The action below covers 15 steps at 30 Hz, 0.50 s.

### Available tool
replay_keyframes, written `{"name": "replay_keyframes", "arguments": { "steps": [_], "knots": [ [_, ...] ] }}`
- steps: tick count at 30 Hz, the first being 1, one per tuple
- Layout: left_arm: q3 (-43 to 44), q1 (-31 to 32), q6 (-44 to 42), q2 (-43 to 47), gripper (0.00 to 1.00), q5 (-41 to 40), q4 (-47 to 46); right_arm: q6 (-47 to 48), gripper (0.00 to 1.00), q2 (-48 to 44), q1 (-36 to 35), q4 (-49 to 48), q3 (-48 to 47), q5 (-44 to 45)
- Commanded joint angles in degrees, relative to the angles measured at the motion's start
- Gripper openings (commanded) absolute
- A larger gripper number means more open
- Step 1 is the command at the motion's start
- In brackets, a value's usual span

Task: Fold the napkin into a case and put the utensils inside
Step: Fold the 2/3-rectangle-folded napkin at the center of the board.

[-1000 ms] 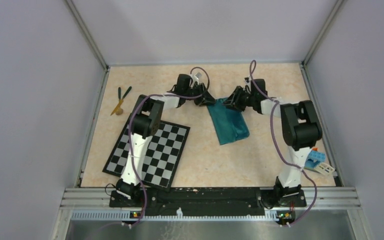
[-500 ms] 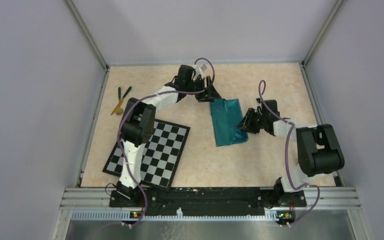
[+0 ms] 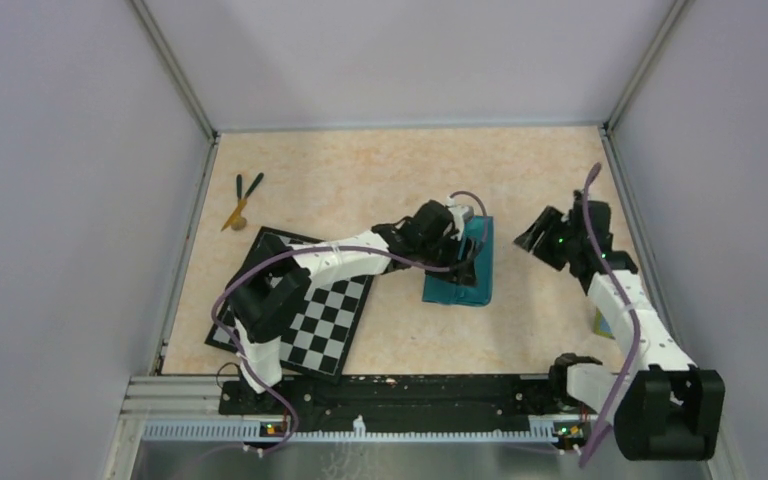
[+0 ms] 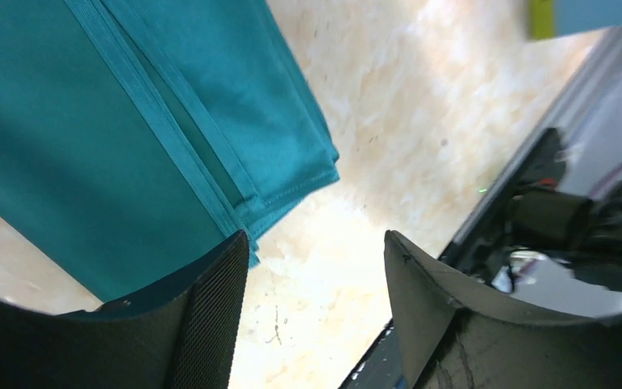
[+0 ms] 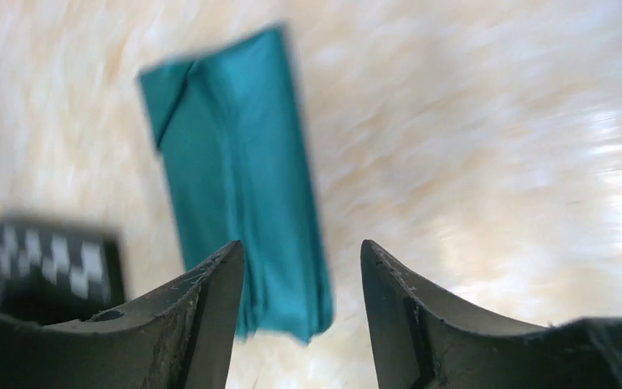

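Observation:
The napkin (image 3: 457,292) lies folded as a narrow teal oblong case in the middle of the table. My left gripper (image 3: 463,262) hovers over it, open. In the left wrist view the cloth (image 4: 129,121) fills the upper left, its stacked edges showing, and only bare table lies between the open fingers of the gripper (image 4: 316,251). My right gripper (image 3: 532,238) is to the right of the cloth, apart from it, open and empty. The right wrist view is blurred; the cloth (image 5: 243,186) lies ahead of the gripper (image 5: 301,251). The utensils (image 3: 242,198), two with dark green handles and tan ends, lie at the far left.
A checkerboard mat (image 3: 300,300) lies left of the napkin, under the left arm, and shows as a blurred corner (image 5: 57,259) in the right wrist view. A blue and green block (image 4: 583,12) sits near the right edge, mostly hidden behind the right arm from above. Metal rails border the table.
Both grippers opened. The left gripper came from the napkin's far end to over its middle. The right arm swung off the cloth to the right and rose.

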State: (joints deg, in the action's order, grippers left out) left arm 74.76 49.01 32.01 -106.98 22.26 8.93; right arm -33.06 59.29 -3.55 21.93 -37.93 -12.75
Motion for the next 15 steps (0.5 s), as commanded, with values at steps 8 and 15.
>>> {"name": "replay_keyframes", "arguments": {
  "steps": [8, 15],
  "knots": [
    [25.9, 14.7, -1.3, -15.8, 0.69, -35.8, 24.4, 4.2, 0.56, 7.6, 11.5, 6.0, -5.8, 7.4],
    [38.2, 17.5, -0.7, -25.7, 0.65, -40.7, 31.1, 4.7, 0.55, 7.4, 11.5, 5.2, -4.6, 7.0]
  ]
}}
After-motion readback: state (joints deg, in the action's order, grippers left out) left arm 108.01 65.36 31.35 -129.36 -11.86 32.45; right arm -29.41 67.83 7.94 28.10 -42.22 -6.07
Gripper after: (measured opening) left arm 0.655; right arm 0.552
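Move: The folded napkin lies under my left hand, its middle about 3 cm ahead, 1 cm left and 10 cm below. The near right corner I'm going for is roughly 7 cm back, 6 cm right and 9 cm below. The chessboard's middle is some 37 cm left and 7 cm back of my left hand, the blue rack about 37 cm right and 11 cm back. From my right hand that corner is 7 cm left, 15 cm back and 10 cm below. I sweep my open left hand right by nearly 8 cm over the napkin towards its near right corner, dipping back at first and then coming forward again, sinking about 5 cm as the fingers tip some 25 degrees steeper downward. My open right hand clears off 8 cm to the right, away from the napkin, sinks about 3 cm with a slight clockwise turn, then holds still. ##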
